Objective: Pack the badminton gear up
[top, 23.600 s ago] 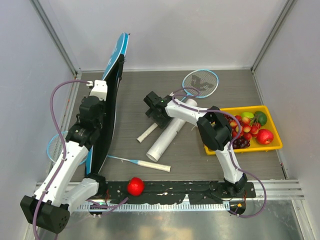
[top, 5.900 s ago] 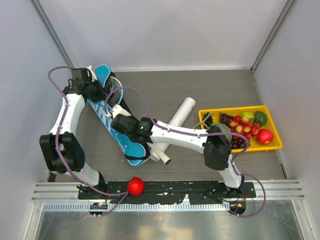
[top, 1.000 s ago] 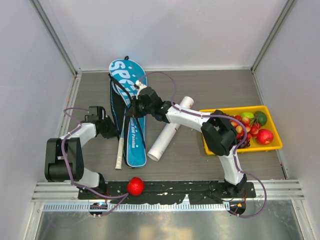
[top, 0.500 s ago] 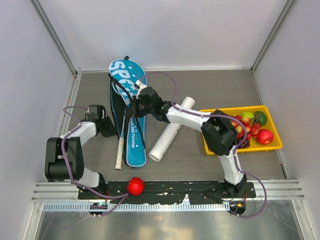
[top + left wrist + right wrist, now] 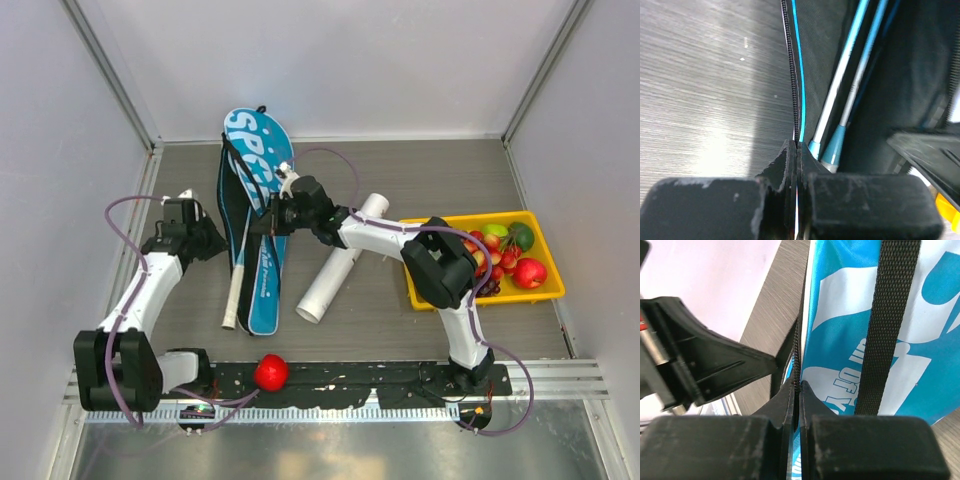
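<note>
The blue "SPORT" racket bag [image 5: 258, 215] lies lengthwise left of centre, its side unzipped. My left gripper [image 5: 220, 246] is shut on the bag's lower zip edge [image 5: 792, 90]. My right gripper [image 5: 263, 224] is shut on the upper flap's zip edge [image 5: 798, 347], holding the flap raised. Two racket shafts [image 5: 841, 82] lie inside the bag, and a pale racket handle [image 5: 232, 298] sticks out at its near left. The long white tube [image 5: 335, 265] lies on the table right of the bag. In the right wrist view the bag's black strap [image 5: 889, 325] crosses the blue flap.
A yellow tray [image 5: 540, 291] of fruit stands at the right. A small red ball [image 5: 270, 372] rests by the near rail. Grey walls close in the table on the left, back and right.
My left gripper has closed on the bag's zip edge and drawn it left and back; the left arm has stretched out. The bag and racket handle shifted slightly. The right gripper has closed on the flap's zip edge.
</note>
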{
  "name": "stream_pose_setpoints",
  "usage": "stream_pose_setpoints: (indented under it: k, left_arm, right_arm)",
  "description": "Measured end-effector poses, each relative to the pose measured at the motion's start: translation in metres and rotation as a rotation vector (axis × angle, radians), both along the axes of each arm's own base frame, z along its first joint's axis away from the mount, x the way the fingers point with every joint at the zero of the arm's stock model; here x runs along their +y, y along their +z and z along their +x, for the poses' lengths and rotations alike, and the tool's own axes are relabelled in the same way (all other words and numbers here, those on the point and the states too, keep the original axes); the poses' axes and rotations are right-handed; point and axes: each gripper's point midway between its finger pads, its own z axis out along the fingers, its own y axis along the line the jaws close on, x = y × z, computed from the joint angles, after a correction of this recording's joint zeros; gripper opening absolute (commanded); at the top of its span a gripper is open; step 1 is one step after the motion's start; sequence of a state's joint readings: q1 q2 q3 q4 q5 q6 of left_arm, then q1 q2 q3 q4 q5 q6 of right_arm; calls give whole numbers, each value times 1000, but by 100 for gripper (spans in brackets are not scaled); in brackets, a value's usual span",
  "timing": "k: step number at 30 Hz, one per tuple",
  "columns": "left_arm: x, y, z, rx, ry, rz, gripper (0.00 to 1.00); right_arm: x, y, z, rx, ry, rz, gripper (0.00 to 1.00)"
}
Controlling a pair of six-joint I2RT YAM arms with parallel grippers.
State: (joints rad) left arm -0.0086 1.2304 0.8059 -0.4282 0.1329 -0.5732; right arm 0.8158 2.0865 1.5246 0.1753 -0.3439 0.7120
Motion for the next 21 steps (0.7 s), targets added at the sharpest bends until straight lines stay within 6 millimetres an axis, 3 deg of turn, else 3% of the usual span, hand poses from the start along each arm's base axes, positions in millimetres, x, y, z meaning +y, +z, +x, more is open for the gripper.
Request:
stream_pose_setpoints:
  k: [3, 8, 14, 21]
  left_arm:
    - [-6, 19, -1, -54, -18, 0, 0]
    - [-15, 27, -5, -76, -52, -14, 0]
    - [-40, 33, -11, -89, -144, -53, 0]
    - [-50, 48, -14, -136, -189, -67, 0]
  right_arm:
    - [-2, -1, 0, 12, 9, 37, 5]
    - [-4, -1, -2, 38, 21, 92, 5]
    - [-14, -13, -3, 72, 15, 122, 5]
    - [-22, -20, -1, 91, 6, 138, 5]
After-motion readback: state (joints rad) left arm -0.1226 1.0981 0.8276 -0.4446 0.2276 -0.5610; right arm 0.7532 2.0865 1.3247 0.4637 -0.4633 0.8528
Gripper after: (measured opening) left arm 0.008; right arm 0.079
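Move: The left hand already pinches the zipped edge of the bag's open flap; the opposite zip edge, held in the right hand, lies about 10 cm to its right, 3 cm farther out and some 4 cm higher. The rackets' white grips stick out roughly 12 cm back, almost in line sideways and 8 cm below. From the right hand, the left flap edge is about 10 cm left, 3 cm back and slightly lower, while the white tube lies about 16 cm right, 7 cm back and 11 cm below. Keeping its shut pinch on the zipped flap edge, the left hand rises about 5 cm and carries the edge about as far to the right, towards the edge in the right hand, drifting a little back while the wrist turns some 10 degrees clockwise and tips up slightly. The right hand keeps hold of the opposite edge and gives way about 2 cm to the right and then down, rolling a little so its wrist follows the bag. ##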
